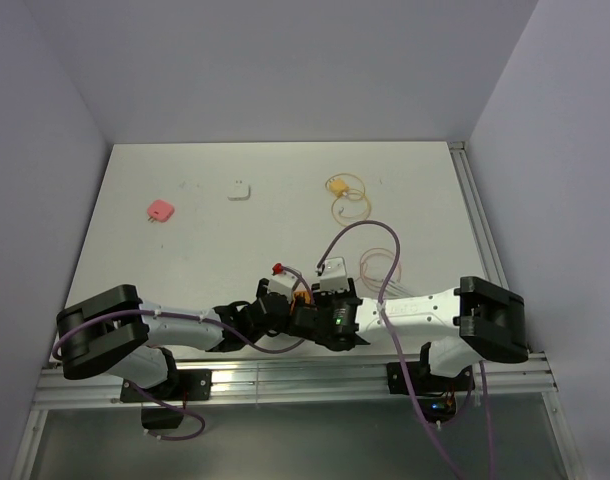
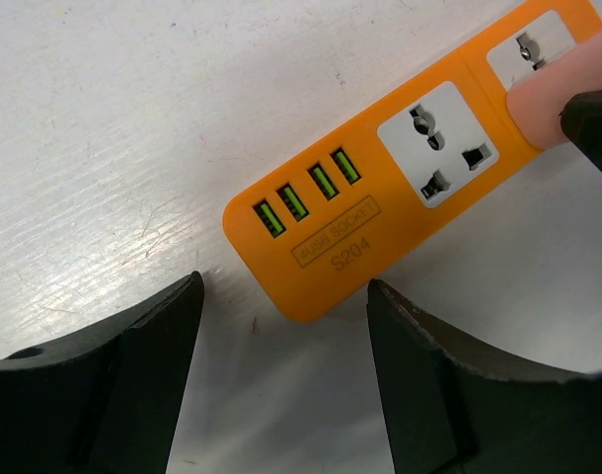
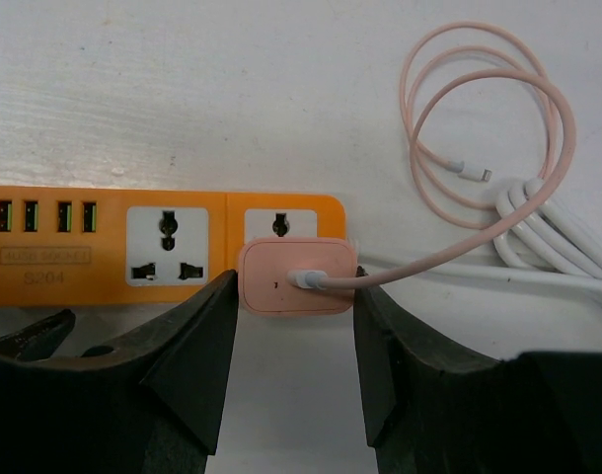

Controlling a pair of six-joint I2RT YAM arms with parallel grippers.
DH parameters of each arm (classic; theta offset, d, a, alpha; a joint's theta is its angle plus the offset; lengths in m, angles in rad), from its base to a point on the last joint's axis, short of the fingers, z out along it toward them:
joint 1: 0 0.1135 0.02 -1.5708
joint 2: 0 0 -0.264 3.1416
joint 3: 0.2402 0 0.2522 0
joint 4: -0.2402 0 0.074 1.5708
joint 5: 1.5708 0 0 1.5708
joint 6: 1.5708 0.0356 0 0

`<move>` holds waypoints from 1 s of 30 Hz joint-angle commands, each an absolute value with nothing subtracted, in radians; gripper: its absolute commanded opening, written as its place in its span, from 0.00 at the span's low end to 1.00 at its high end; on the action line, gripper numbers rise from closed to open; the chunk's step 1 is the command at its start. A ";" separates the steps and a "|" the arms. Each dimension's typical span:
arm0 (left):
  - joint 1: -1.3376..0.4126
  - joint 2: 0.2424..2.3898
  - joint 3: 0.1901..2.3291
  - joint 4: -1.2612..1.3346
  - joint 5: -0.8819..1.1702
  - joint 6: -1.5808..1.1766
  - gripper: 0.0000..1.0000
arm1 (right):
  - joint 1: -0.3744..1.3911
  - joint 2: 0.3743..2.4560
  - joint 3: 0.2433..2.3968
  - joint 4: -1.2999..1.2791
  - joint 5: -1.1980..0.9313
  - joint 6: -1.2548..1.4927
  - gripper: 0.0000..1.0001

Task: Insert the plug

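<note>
An orange power strip (image 3: 104, 237) with USB ports and white sockets lies on the white table, also in the left wrist view (image 2: 321, 247) and under both grippers in the top view (image 1: 303, 296). A pink plug (image 3: 281, 276) with a pink cable (image 3: 498, 109) sits over the strip's end socket; its edge shows in the left wrist view (image 2: 548, 99). My right gripper (image 3: 294, 286) has its fingers against the plug's two sides. My left gripper (image 2: 283, 296) is open, its fingers straddling the strip's USB end without touching it.
A bundled white cable (image 3: 567, 237) lies right of the strip. Further back on the table are a second pink adapter (image 1: 161, 210), a white adapter (image 1: 239, 189) and a yellow plug with a coiled cable (image 1: 340, 188). Walls stand on three sides.
</note>
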State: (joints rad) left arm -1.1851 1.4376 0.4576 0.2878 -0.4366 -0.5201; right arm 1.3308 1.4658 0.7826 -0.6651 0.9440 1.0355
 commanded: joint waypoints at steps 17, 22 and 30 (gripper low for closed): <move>-1.183 1.393 0.479 0.261 -0.407 -0.537 0.77 | 1.244 1.200 0.946 -0.702 0.720 0.907 1.00; -1.183 1.332 0.457 0.256 -0.380 -0.538 0.81 | 1.229 1.046 0.943 -0.710 0.655 0.899 1.00; -1.183 1.177 0.436 0.213 -0.336 -0.548 1.00 | 0.880 1.004 1.006 -0.620 0.493 0.698 0.98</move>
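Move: The right fingers are still shut on the pink plug, its middle at the hand point or 1 cm below, over the power strip's right socket. The strip's middle is about 5 cm left of that hand, level with it and 4 cm below; the pink cable loop is some 9 cm right and 7 cm ahead. The left fingers straddle the strip's near-left corner, its middle about 6 cm right and 2 cm ahead; the plug stands roughly 11 cm right and 2 cm ahead. The right fingers let go of the plug, spreading wide, and the hand climbs clear of it, about 14 cm up, its left side rolling up some 30 degrees; it drifts left at first, then back right and a little forward at the end. Later the left fingers, already well open around the strip's corner, spread fully, and that hand rises off it by about 4 cm. ##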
